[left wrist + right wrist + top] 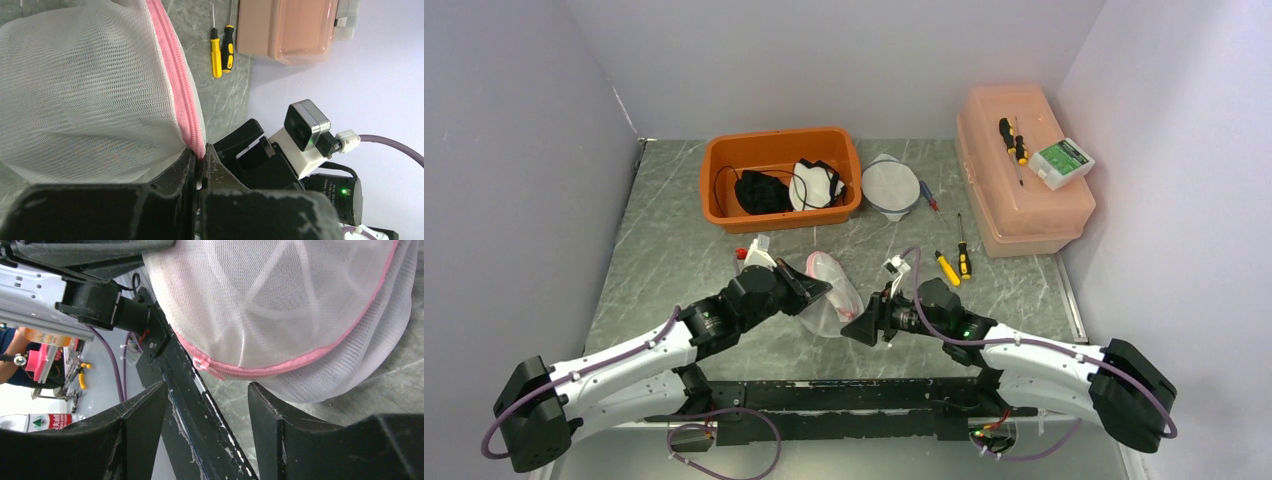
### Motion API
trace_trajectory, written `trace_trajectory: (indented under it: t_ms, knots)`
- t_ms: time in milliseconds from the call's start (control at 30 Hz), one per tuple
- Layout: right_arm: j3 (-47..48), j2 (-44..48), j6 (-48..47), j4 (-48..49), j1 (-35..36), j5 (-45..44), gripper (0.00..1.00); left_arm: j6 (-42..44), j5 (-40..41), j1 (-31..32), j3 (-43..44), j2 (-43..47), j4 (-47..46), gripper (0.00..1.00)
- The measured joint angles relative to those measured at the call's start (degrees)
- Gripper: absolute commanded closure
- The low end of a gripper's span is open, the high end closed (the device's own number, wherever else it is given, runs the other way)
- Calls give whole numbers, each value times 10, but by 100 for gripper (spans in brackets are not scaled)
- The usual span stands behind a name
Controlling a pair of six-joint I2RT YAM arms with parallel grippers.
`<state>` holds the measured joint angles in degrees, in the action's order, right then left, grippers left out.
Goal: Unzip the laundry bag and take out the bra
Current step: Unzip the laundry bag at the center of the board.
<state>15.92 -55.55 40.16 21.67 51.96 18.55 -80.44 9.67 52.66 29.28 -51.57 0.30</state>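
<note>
The white mesh laundry bag (830, 290) with a pink zipper (177, 75) hangs lifted in the middle of the table. My left gripper (821, 290) is shut on the bag's pink zipper edge (200, 150). My right gripper (866, 328) stands open just right of the bag, its fingers (270, 410) below the zipper line (280, 367) and apart from it. A small pink zipper pull (202, 365) shows near the right end of the zipper. The bra is only a pale shape inside the mesh (280, 295).
An orange bin (781, 176) with dark and white garments sits behind. A round mesh bag (891, 185) lies beside it. Screwdrivers (954, 263) lie to the right, near a pink lidded box (1022, 170) carrying tools and a small box.
</note>
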Motion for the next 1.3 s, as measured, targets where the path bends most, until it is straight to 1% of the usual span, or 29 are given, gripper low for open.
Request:
trace_trajectory:
  t_ms: [233,400,700,1100,1300]
  knots:
    - [0,-21,15,40,-9,4,45,0,0,0,0,1,0,97]
    - [0,-29,23,51,-12,9,52,-3,0,0,-3,1,-4,97]
    - [0,-28,31,57,-16,10,64,-5,0,-1,-12,0,-13,97]
    - [0,-28,35,59,-19,10,74,-9,0,-1,-12,-5,-14,97]
    - [-2,-28,35,59,-21,9,82,-9,0,-1,-14,-5,-14,97]
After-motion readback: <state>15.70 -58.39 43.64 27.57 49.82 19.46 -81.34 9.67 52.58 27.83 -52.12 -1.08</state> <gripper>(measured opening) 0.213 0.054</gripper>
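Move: The zipper pull of the laundry bag sits just off the right gripper's open fingertips, about 2 cm to its left, 1 cm ahead and 1 cm higher. From that gripper the bag's middle is some 5 cm ahead and 4 cm left, slightly lower; the zipper end pinched by the left gripper is 7 cm ahead, 4 cm left and 6 cm up. From the left gripper the pull is about 6 cm back, 3 cm right and 5 cm down. Close the right gripper's fingers around the zipper pull, from well open to nearly shut, while easing that hand forward about 1.5 cm and up about 1 cm to bring the tips to either side of the pull. Keep the left gripper's pinch on the zipper end, letting it sink about 1 cm. ##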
